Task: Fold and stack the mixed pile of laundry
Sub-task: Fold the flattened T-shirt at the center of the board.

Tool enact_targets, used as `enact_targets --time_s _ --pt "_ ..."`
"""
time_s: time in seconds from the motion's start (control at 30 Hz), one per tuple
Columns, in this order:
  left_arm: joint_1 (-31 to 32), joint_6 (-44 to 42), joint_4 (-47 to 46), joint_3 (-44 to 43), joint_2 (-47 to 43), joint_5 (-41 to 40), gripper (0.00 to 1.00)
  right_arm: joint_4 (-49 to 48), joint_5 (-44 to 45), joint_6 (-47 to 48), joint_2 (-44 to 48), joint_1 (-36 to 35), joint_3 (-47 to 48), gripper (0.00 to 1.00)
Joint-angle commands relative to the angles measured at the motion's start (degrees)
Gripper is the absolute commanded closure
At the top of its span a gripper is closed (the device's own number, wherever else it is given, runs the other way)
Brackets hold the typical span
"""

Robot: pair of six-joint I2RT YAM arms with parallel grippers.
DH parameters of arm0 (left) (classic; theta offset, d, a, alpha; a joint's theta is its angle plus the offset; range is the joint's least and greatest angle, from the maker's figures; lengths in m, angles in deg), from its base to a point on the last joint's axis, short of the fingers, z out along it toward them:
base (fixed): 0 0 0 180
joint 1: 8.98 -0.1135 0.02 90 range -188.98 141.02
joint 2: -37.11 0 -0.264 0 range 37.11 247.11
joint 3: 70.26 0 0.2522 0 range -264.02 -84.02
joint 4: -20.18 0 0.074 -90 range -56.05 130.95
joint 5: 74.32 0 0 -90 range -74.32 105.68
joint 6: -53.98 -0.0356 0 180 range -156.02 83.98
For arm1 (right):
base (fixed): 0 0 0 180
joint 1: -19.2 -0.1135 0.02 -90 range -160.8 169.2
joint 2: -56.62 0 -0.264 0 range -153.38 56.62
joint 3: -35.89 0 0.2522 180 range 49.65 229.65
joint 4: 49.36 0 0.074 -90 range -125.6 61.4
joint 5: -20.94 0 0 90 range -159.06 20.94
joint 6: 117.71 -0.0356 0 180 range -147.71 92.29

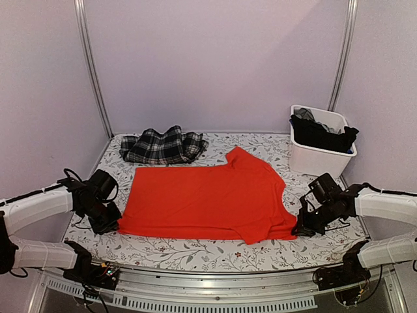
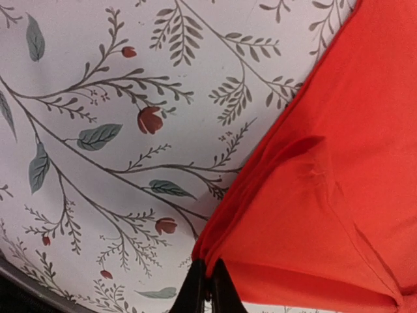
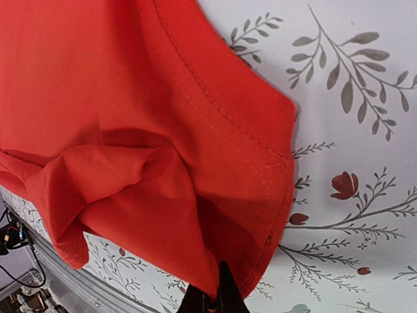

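An orange-red T-shirt [image 1: 205,199] lies spread flat in the middle of the floral tablecloth [image 1: 195,251]. My left gripper [image 1: 111,222] is shut on its near-left corner; in the left wrist view the black jaws [image 2: 208,287] pinch the bunched orange-red T-shirt [image 2: 326,195]. At the shirt's near-right corner, by the collar, my right gripper [image 1: 301,228] is shut on the hem; the right wrist view shows the orange-red T-shirt [image 3: 143,130] gathered into my right gripper [image 3: 214,297]. A folded black-and-white plaid garment [image 1: 163,145] rests at the back left. Dark garments [image 1: 322,134] fill the bin.
A white plastic bin [image 1: 316,160] stands at the back right, just behind the right arm. Metal frame posts [image 1: 94,72] rise at both back corners against the walls. The table's metal front rail [image 1: 215,287] runs along the near edge, between the arm bases.
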Motion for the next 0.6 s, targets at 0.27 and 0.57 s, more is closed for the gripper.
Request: enact_targets --time_s 0.27,0.57 --pt "10.88 -19.12 -12.77 -10.97 -6.11 0.92 0.21 -0.61 -1.6 6.77 4.73 0.44 7.99 0.29" --pt "41.61 -40.87 -40.42 -18.02 14.5 -5.47 0.16 -7.09 -9.63 12.4 4.07 0.43 6.86 0.31"
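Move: Both hands still have the T-shirt's near corners between shut fingers. Its middle lies about 30 cm right and 12 cm ahead of the left hand, and some 27 cm left and 12 cm ahead of the right. The plaid shirt is some 32 cm ahead of the left hand and 11 cm to its right. From the right hand, the turned-over flap is about 14 cm left, level with it, and the white bin roughly 33 cm ahead and 12 cm right. Both grippers spring open and let go of the T-shirt's near corners. The left then lifts about 12 cm while sweeping some 20 cm right, at growing speed, over the cloth towards its middle, turning clockwise and tipping its fingers up and outward. The right rises about 8 cm, easing forward and left with a slight outward tip, then nearly stops. ##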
